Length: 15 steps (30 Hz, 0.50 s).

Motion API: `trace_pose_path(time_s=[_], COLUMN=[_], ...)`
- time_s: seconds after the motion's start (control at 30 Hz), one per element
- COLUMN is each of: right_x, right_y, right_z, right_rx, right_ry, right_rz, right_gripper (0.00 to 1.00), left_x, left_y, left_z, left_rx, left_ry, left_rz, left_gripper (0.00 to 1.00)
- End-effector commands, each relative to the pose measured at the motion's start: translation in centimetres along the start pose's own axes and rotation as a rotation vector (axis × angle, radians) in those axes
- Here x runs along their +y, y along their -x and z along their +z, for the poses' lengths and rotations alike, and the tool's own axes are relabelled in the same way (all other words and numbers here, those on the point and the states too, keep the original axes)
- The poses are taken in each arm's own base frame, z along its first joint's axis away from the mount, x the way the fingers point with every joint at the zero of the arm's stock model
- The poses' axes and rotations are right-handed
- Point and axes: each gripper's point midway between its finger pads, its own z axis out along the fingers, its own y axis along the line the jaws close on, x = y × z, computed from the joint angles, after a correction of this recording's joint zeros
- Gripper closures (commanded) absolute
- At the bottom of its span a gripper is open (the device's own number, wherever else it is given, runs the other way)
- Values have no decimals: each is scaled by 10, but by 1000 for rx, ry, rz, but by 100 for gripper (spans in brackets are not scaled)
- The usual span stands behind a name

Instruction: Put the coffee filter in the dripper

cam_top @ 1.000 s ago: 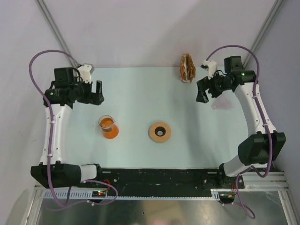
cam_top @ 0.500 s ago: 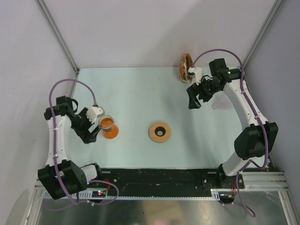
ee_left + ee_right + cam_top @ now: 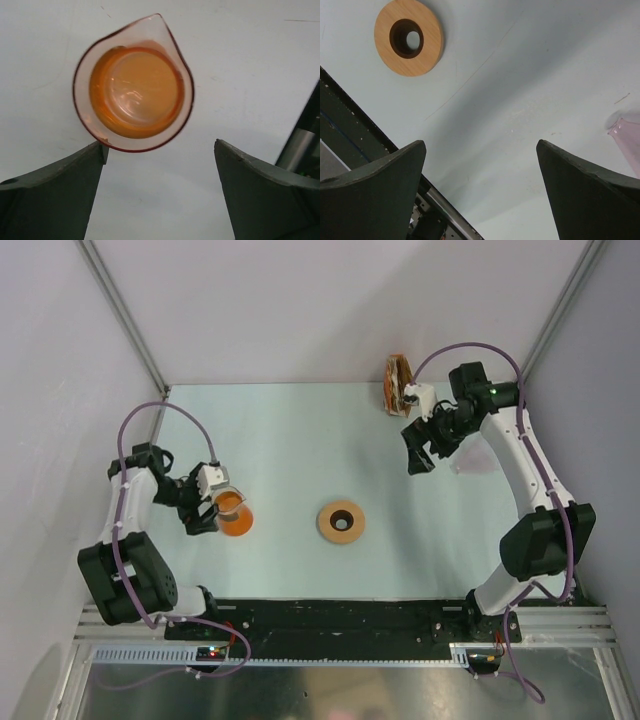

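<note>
The dripper is a peach-orange ring with a dark centre hole, lying in the middle of the table; it also shows at the top left of the right wrist view. No single coffee filter is in view. My left gripper is open at the left, just short of a glass beaker of orange liquid. In the left wrist view the beaker sits just ahead of the open gripper, its rim near the left fingertip. My right gripper hangs open over bare table at the back right, nothing between its fingers.
An upright bundle of brown-and-orange papers stands at the back edge, just behind the right gripper. A pale pink translucent object lies near the right edge, also in the right wrist view. A black rail runs along the near edge.
The left arm swung from the back left toward the near side, bringing its open gripper up to the beaker. The right gripper shifted slightly left and nearer, still open.
</note>
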Motion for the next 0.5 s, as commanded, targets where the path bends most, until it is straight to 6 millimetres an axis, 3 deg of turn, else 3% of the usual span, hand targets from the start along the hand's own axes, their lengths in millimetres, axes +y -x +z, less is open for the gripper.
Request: trace_pose_path(time_s=[0.0,0.2,0.47], right_x=[4,4,3], right_y=[-1,-4,-7], right_z=[-21,-22,-24], right_rx=[-21,-19,-18], right_ry=[-39,-48,-53], right_rz=[-15,-13,-12], right_gripper=[0,1,1], left_x=[25,37,32], left_y=[13,16,32], left_z=[6,15,34], left_rx=[-72,-80,-111], left_ry=[74,81,52], left_rz=[120,152,184], left_gripper=[8,19,29])
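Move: The glass carafe of orange stands close in front of my left fingertips, about 3 cm farther forward and 4 cm to the right, its middle some 4 cm below the hand point. The wooden ring lies flat about 22 cm to the right of the carafe and level with it. From my right hand, hovering high, the carafe is roughly 35 cm to the left, 7 cm back and 15 cm lower. I sweep my left hand forward about 4 cm, lining the slanted fingers up with the carafe, then ease right and slightly down onto it. Meanwhile the fingertips swing some 10 degrees forward and the fingers close from almost wide open to about three-quarters, coming to straddle the glass below the rim; whether the pads already touch can't be seen clearly. ##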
